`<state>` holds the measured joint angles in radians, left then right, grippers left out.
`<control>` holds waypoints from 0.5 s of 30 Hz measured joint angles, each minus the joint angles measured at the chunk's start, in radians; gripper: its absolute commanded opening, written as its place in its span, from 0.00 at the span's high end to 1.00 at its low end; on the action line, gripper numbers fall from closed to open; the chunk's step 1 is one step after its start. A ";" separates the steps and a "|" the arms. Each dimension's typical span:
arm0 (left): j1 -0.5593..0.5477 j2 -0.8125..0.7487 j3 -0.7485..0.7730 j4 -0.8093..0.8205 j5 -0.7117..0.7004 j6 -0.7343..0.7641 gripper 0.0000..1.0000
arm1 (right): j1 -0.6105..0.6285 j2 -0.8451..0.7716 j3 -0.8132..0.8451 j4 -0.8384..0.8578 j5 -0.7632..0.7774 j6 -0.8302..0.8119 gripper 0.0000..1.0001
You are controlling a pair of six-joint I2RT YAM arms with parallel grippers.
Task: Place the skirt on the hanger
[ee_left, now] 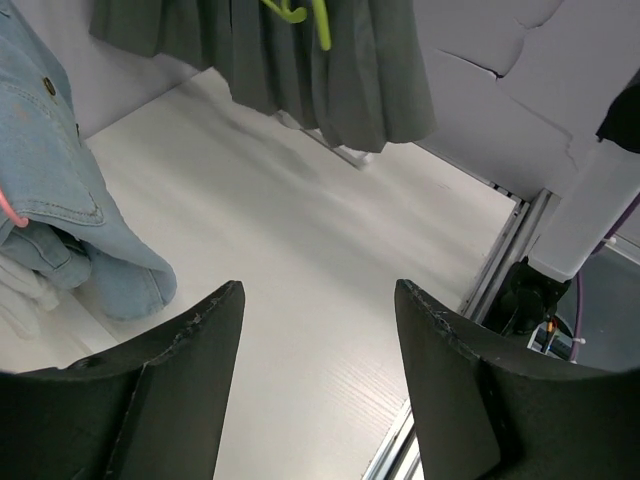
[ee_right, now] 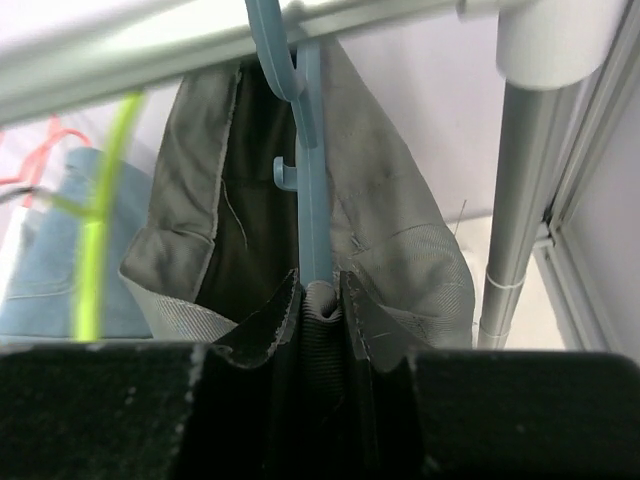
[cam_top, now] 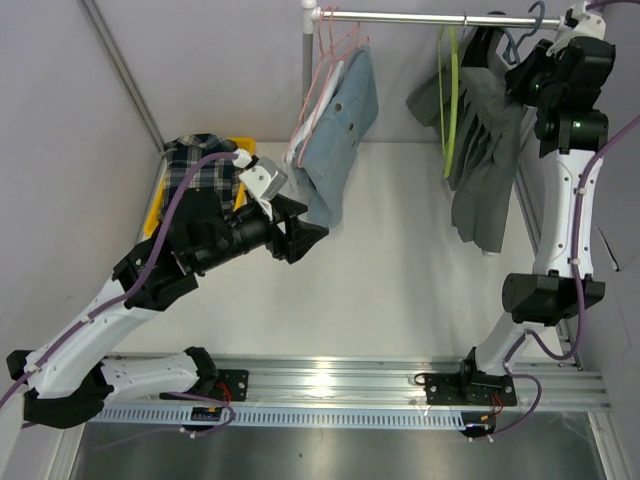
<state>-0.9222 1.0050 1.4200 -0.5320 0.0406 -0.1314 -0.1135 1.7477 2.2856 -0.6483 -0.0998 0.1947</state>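
Observation:
The grey skirt (cam_top: 482, 160) hangs from the rail (cam_top: 430, 17) at the back right, draped about a blue hanger (ee_right: 311, 150) whose hook is over the bar. My right gripper (ee_right: 320, 296) is up at the rail, shut on a fold of the skirt's (ee_right: 405, 235) grey fabric just below the hanger's stem. From above, the right gripper (cam_top: 522, 72) sits against the top of the skirt. My left gripper (cam_top: 308, 236) hovers open over the table's left middle, nothing between its fingers (ee_left: 190, 345), pointing toward the grey skirt (ee_left: 300, 70).
A lime green hanger (cam_top: 452, 90) hangs just left of the grey skirt. A denim garment (cam_top: 345, 120) on pink hangers (cam_top: 325, 50) hangs at the rail's left end, close to my left gripper. A yellow bin (cam_top: 243, 146) with plaid cloth (cam_top: 205, 165) sits far left.

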 measured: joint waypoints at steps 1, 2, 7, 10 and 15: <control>0.000 0.000 -0.001 0.000 0.001 0.000 0.34 | -0.004 0.017 0.000 0.002 -0.004 0.004 1.00; 0.000 0.000 -0.001 0.000 0.001 0.000 0.34 | -0.007 0.031 0.000 0.002 -0.007 0.008 1.00; 0.000 0.000 -0.001 0.000 0.001 0.000 0.34 | -0.014 -0.005 -0.122 0.093 -0.014 0.025 0.99; 0.000 -0.001 -0.005 0.001 0.000 0.000 0.32 | -0.016 -0.079 -0.239 0.148 -0.005 0.041 0.71; 0.000 -0.026 -0.053 0.008 -0.011 0.000 0.31 | -0.021 -0.219 -0.404 0.163 0.019 0.075 0.33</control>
<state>-0.9222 0.9787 1.3666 -0.5240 0.0292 -0.1310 -0.1345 1.5291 1.8816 -0.4858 -0.0811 0.2699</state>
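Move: My right hand grips the blue hanger carrying the grey skirt; the rail its hook goes onto is about 3 cm ahead and some 12 cm above. The green hanger's middle is roughly 13 cm to this hand's left, about 2 cm ahead and nearly level in height. The post's top is some 7 cm to its right and 3 cm ahead, at rail height. From my left hand, that spot on the rail is about 33 cm ahead, 36 cm right and 16 cm up. With my right hand I push the blue hanger about 2 cm forward while lowering it, so the hook comes down on the rail. Then I draw back some 5 cm, still sinking a little, rolling slightly and opening my fingers from nearly shut to about half wide around the skirt's fabric. ##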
